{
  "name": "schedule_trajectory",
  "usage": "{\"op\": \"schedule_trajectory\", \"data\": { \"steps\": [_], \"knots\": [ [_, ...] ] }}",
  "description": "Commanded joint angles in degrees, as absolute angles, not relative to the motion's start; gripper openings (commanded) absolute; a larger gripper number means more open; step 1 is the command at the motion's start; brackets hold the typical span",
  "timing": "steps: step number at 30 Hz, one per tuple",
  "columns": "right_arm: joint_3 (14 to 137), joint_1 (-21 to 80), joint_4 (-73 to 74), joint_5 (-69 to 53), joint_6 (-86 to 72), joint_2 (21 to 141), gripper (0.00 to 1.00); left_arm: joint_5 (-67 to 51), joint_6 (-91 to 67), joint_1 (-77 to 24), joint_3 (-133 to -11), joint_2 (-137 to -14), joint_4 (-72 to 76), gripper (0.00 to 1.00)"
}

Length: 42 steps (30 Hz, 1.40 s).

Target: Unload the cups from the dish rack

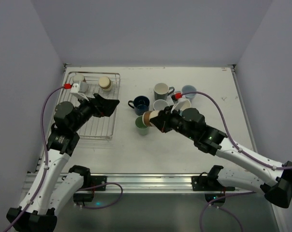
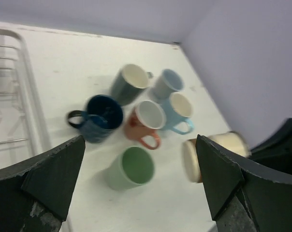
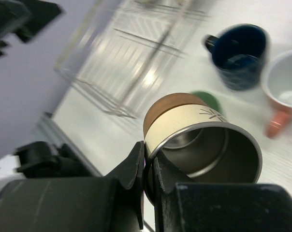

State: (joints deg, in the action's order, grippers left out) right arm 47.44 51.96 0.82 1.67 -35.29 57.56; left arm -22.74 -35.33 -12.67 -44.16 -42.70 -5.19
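Observation:
The wire dish rack (image 1: 95, 126) lies at the left. It holds a pale cup (image 1: 78, 78) and a beige cup (image 1: 105, 83) at its far end. My left gripper (image 1: 109, 105) is open and empty over the rack's right rim, and its fingers (image 2: 51, 176) frame the table cups. My right gripper (image 1: 161, 121) is shut on the rim of a beige-and-brown tumbler (image 1: 152, 118), held tilted above the table next to the mint green cup (image 1: 141, 125). The tumbler (image 3: 194, 125) fills the middle of the right wrist view. The navy mug (image 1: 140, 105), grey-green mug (image 1: 161, 90) and light blue mug (image 1: 188, 91) stand on the table.
A salmon mug (image 2: 145, 121) and another light blue mug (image 2: 180, 110) stand in the cluster mid-table. The navy mug lies nearest the left fingers. White walls enclose the table on three sides. The rack (image 3: 131, 53) is blurred in the right wrist view.

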Motion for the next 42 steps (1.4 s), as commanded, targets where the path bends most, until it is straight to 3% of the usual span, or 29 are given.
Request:
{"op": "schedule_trajectory", "data": {
  "steps": [1, 7, 19, 23, 27, 42],
  "knots": [
    [51.9, 50.9, 24.7, 12.7, -26.3, 55.7, 0.0, -3.5, -21.1, -12.7, -46.4, -42.4, -21.7, 1.0],
    [51.1, 48.8, 31.5, 11.7, -24.4, 62.2, 0.0, 3.2, -19.4, -12.7, -42.3, -42.6, -21.9, 1.0],
    [58.4, 49.5, 31.5, 15.0, -22.0, 82.0, 0.04, 10.9, -20.1, -12.7, -49.6, -51.6, -24.3, 1.0],
    [58.9, 50.3, 31.3, 16.2, -21.7, 84.2, 0.14, 12.6, -21.1, -12.7, -55.7, -57.0, -24.1, 1.0],
    [58.3, 50.9, 30.1, 15.8, -20.8, 83.9, 0.4, 13.5, -22.6, -12.4, -59.7, -62.7, -22.2, 1.0],
    [50.2, 51.3, 19.1, 8.3, -20.7, 67.0, 0.8, 18.4, -21.8, -9.8, -79.4, -95.6, -15.4, 1.0]
  ]
}}
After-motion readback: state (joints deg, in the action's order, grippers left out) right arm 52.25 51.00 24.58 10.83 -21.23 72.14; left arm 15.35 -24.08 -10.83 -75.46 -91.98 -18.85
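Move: The cream cup stands upside down in the dish rack some 30 cm ahead of the empty left hand, 8 cm to its left and 24 cm lower; a brown-and-white cup is level with it, 15 cm farther left. The right hand holds another cream-and-brown cup and has a clear table spot 2 cm ahead, 6 cm right and 27 cm below. From the right hand the green cup lies 9 cm ahead and 8 cm left, the orange mug 19 cm ahead and 2 cm right, both about 22 cm below. The right hand, its fingers still pinching the cup's rim, swings right and sinks nearly 20 cm, tipping its fingers steeply down by about 50 degrees to set the cup on the clear table short of the orange mug, then opens wide and rises about 5 cm off it. Meanwhile the open left hand goes left and down over the rack, then forward some 17 cm towards the cream cup, its fingers swinging round to straight ahead and tipping down, without reaching that cup. ##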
